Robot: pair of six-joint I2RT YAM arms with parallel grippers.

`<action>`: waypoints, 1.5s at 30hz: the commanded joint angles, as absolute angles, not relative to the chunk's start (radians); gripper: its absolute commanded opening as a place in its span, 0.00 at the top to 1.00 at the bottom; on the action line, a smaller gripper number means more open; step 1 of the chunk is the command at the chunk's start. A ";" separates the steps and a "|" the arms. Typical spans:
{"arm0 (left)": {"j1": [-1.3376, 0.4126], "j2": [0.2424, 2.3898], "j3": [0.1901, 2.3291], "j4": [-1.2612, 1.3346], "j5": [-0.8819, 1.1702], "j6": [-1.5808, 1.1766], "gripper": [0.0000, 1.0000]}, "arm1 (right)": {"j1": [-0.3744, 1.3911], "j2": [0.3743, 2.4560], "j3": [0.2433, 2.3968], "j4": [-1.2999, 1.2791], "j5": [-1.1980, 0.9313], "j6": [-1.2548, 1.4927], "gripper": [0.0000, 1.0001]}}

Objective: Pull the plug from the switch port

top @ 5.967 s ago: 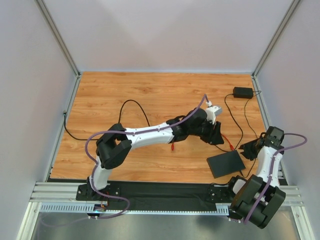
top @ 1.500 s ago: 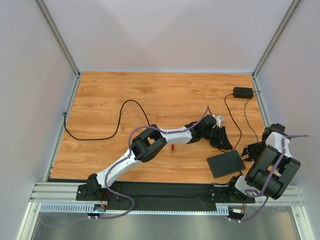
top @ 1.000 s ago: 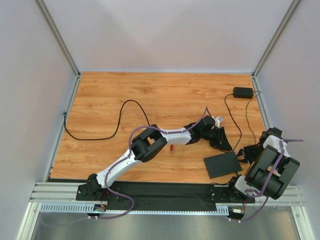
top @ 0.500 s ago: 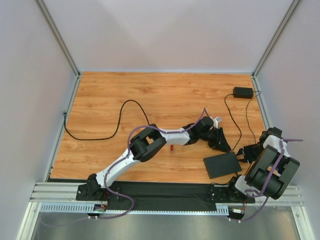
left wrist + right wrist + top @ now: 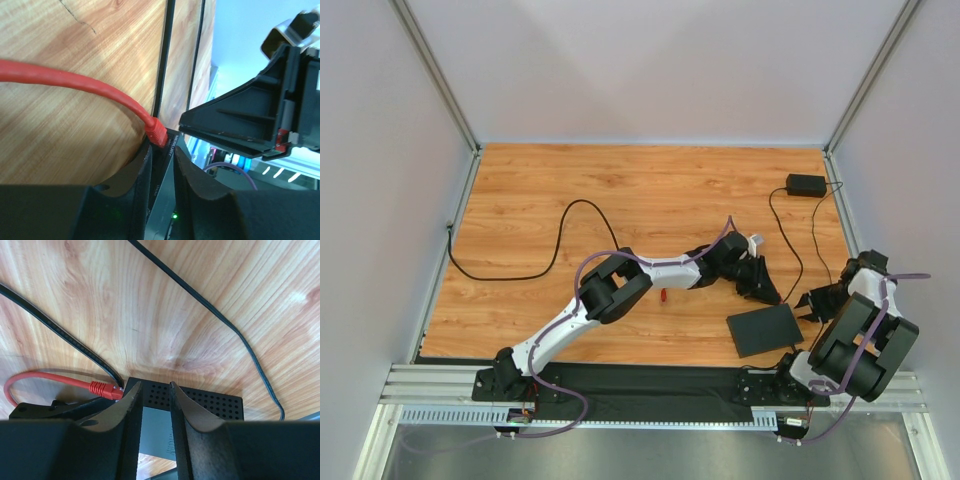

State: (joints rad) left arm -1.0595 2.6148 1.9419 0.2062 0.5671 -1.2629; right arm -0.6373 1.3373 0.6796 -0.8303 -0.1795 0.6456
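The switch (image 5: 765,330) is a thin flat black box lying near the table's right front. A red plug (image 5: 157,132) on a red cable (image 5: 75,82) sits in the port on its edge, and it also shows in the right wrist view as the plug (image 5: 102,388). My left gripper (image 5: 160,147) straddles the switch's edge (image 5: 161,172) with a narrow gap between its jaws, and the plug lies just beyond its tips. My right gripper (image 5: 154,386) is slightly open at the switch's perforated side (image 5: 200,400). From above, the left gripper (image 5: 767,292) hides the plug.
A small black adapter brick (image 5: 806,185) lies at the back right, and its thin cable (image 5: 790,250) runs down to the switch. A long black cable (image 5: 570,215) loops across the left half. Frame posts and white walls enclose the table. The right gripper's body (image 5: 250,120) looms close in the left wrist view.
The right gripper has shifted slightly down beside the switch. The left arm has come down and turned; the switch has hardly moved.
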 commanded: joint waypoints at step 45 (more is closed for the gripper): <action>-0.779 1.948 1.284 0.256 0.509 -0.834 0.44 | 0.225 1.066 0.609 -1.141 0.052 0.910 0.29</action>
State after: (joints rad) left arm -0.7837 1.9568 1.2827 0.1837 0.4732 -0.8318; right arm 0.2165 1.0748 0.6281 -1.1915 0.0433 0.8341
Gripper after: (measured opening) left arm 0.562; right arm 0.711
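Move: The red plug sits in the switch's forward right corner port, right at my left fingertips: about 2 cm to the right, 1 cm back and slightly lower. The switch's middle is some 8 cm back and 3 cm left of that hand; the red cable's loose end lies about 30 cm left, 1 cm ahead. From my right hand the switch's middle is roughly 10 cm left and 5 cm back, the plug 3 cm ahead and 3 cm left, all a little below. I open my left fingers wider and back off from the red plug, leftward about 18 cm while rising and going forward, roughly 9 cm each, tilting the wrist some 25 degrees. My right hand first lifts about 5 cm, then swings left and back over the switch, turning nearly 40 degrees counter-clockwise, opening wide and sinking again towards its near left part. ##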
